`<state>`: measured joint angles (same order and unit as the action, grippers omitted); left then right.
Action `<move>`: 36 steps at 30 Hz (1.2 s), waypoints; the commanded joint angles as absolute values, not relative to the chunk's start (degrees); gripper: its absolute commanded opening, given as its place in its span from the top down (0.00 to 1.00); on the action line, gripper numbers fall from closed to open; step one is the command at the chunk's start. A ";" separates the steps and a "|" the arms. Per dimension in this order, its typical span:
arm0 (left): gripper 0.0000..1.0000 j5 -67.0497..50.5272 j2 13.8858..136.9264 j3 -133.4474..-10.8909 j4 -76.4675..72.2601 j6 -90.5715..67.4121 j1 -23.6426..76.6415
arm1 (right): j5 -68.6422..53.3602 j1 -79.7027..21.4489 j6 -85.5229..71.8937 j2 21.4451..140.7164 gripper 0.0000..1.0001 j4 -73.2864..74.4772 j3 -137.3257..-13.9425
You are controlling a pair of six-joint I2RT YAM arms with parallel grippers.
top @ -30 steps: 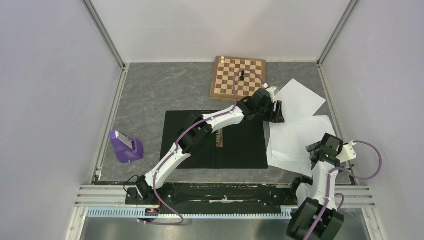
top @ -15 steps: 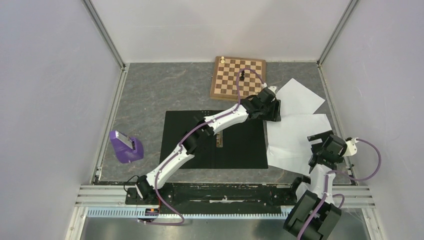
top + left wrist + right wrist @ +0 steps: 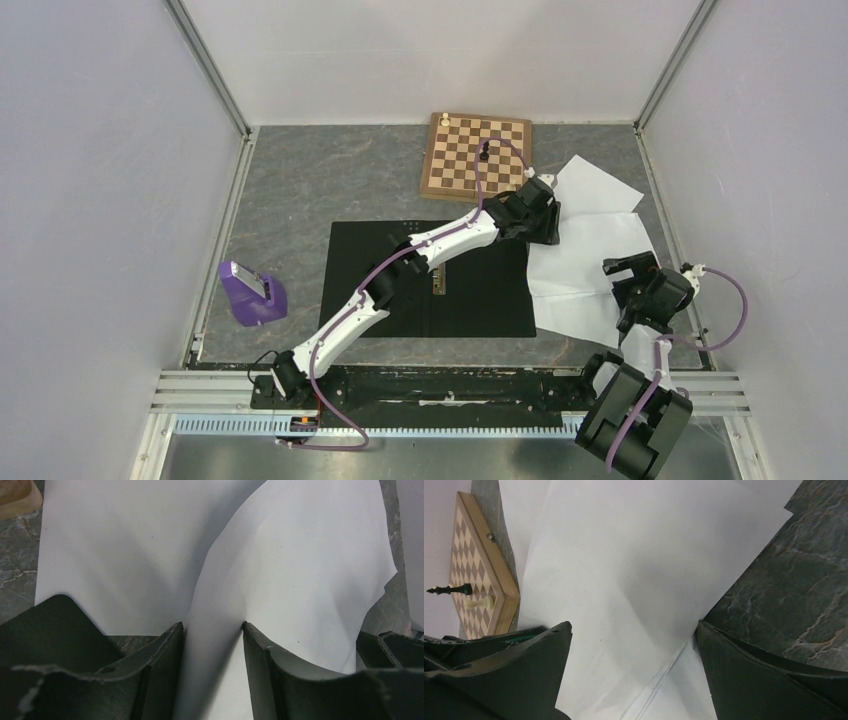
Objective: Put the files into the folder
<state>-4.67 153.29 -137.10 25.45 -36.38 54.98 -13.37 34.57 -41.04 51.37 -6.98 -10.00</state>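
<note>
The files are white sheets [image 3: 590, 270] overlapping on the grey table right of the folder [image 3: 470, 295], which lies open with its black inside up and a metal clip [image 3: 438, 275] along its spine. My left gripper [image 3: 545, 225] presses down on the sheets' left edge. In the left wrist view a raised fold of paper [image 3: 280, 570] fills the gap between the fingers of the left gripper [image 3: 212, 626] and touches both. My right gripper [image 3: 632, 265] hovers open over the sheets' right part. In the right wrist view the right gripper [image 3: 633, 625] holds nothing, with stacked paper edges [image 3: 664, 675] below.
A wooden chessboard [image 3: 476, 155] with a black piece [image 3: 485, 151] and a white piece [image 3: 444, 119] lies at the back, just behind the left gripper. A purple metronome [image 3: 252, 292] stands left of the folder. Metal rails and side walls border the table.
The left fingers have narrowed and bunched the sheet's edge, which slid left toward the folder. The right gripper has moved up and left over the sheets, still open.
</note>
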 commanded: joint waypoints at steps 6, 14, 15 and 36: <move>0.60 -9.07 151.32 -134.12 34.54 -36.98 56.43 | -17.94 34.41 -38.31 51.32 0.02 0.30 -14.47; 0.86 -15.20 147.19 -134.12 30.93 -42.50 56.17 | -14.72 34.38 -34.13 50.45 0.02 6.01 -18.39; 0.87 -15.65 146.97 -134.12 30.70 -43.22 56.15 | -15.17 34.41 -33.84 50.60 0.02 6.02 -18.49; 0.98 -16.85 138.01 -124.83 29.09 -55.81 53.80 | -20.55 34.36 -29.06 52.45 0.02 6.88 -17.83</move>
<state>-17.04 147.81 -128.66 30.81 -48.62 54.65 -22.20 34.48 -31.73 53.84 2.17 -14.70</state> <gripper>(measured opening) 0.042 0.979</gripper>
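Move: The middle file, a white sheet, has its centre about 11 cm right of the left hand, 4 cm back and 2 cm below. The far file's centre is some 16 cm ahead and 14 cm right of that hand; the black folder's is about 34 cm left and 11 cm back. From the right hand the middle file lies about 6 cm left, 5 cm ahead and 3 cm below. Left hand draws back about 6 cm along the middle file's edge, fingers shutting; open right hand nudges left. ##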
